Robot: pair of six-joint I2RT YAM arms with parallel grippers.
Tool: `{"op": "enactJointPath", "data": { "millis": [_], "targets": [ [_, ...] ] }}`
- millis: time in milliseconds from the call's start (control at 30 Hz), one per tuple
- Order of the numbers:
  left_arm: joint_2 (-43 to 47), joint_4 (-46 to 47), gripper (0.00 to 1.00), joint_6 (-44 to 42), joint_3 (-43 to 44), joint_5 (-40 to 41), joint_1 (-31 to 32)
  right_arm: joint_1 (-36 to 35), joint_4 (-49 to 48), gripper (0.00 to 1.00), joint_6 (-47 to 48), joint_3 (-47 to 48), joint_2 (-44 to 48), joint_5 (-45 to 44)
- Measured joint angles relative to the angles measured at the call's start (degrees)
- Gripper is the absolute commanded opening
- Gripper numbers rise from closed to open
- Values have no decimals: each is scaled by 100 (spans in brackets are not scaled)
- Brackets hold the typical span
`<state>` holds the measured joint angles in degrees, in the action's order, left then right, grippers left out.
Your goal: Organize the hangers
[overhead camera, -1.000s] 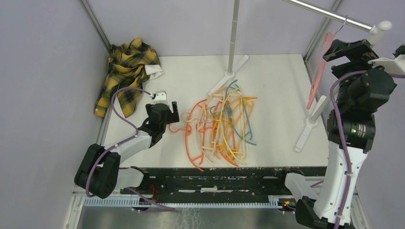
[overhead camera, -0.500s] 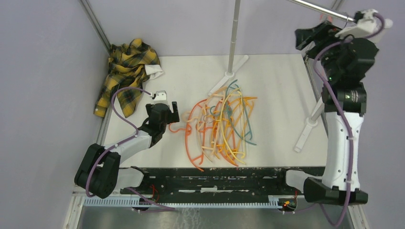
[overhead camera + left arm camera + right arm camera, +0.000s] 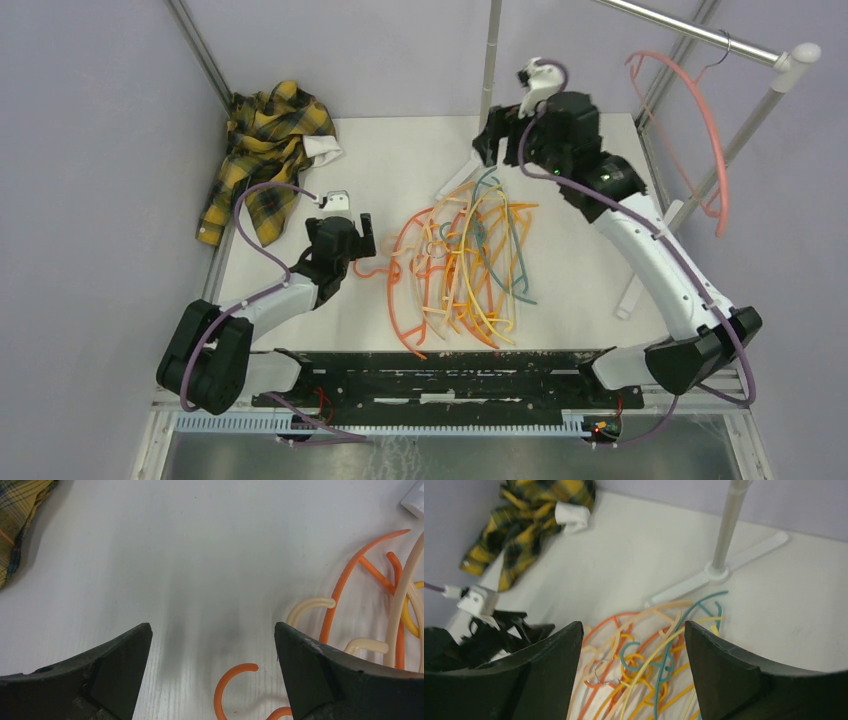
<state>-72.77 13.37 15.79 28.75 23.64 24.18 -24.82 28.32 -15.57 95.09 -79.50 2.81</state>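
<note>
A tangled pile of hangers (image 3: 468, 262) in orange, yellow, peach and teal lies mid-table. One pink hanger (image 3: 712, 140) hangs by its hook from the silver rail (image 3: 690, 30) at the back right. My left gripper (image 3: 358, 236) rests low at the pile's left edge, open, with an orange hook (image 3: 234, 679) lying on the table between its fingers, untouched. My right gripper (image 3: 489, 140) hovers above the pile's far side, open and holding nothing. In the right wrist view the hangers (image 3: 659, 672) show between its fingers (image 3: 549, 665), well below them.
A yellow-black plaid shirt (image 3: 265, 150) is heaped in the back left corner. An upright pole (image 3: 488, 80) on a white foot stands just behind the pile. A second white foot (image 3: 645, 262) with its slanted pole stands at the right edge.
My right arm has swung from the rail at the back right down and left to above the pile's far side. The pink hanger stays on the rail. The left arm has not moved.
</note>
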Motion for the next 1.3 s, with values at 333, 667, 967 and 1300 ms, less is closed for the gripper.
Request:
{"op": "enactJointPath", "data": {
  "millis": [333, 667, 967, 1300],
  "targets": [
    [-59, -2, 99, 0, 4, -2, 0, -1158, 2, 74, 236, -2312, -505, -997],
    [-192, -24, 99, 2, 92, -13, 0, -1390, -380, 66, -98, -3845, -527, -973],
    [-293, -96, 99, 4, 131, -20, 0, -1947, -804, 63, -411, -4336, -551, -861],
    [-293, -96, 99, 4, 131, -20, 0, -2142, -994, 27, -710, -4802, -579, -758]
  ]
}}
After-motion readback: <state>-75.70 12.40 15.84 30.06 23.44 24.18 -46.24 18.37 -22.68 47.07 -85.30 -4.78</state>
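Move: The pale yellow hanger in the pile lies about 13 cm behind my right hand, 3 cm to its left and some 38 cm below. At the same depth, the teal hanger lies about 6 cm farther out and 4 cm to the right of the pale yellow one, and the beige hanger is level with it, 11 cm to its left. From my left hand, the pale yellow hanger is some 9 cm back, 34 cm right and 6 cm below. I drop my empty right hand fast from beside the rack to the pile, about 36 cm down while drawing some 15 cm back and a little left, slowing over the last part. I tip the fingers about 35 degrees further down, dipping the hand's left side, and narrow them to roughly half open astride the left bar of the pale yellow hanger, with no clear touch yet. ##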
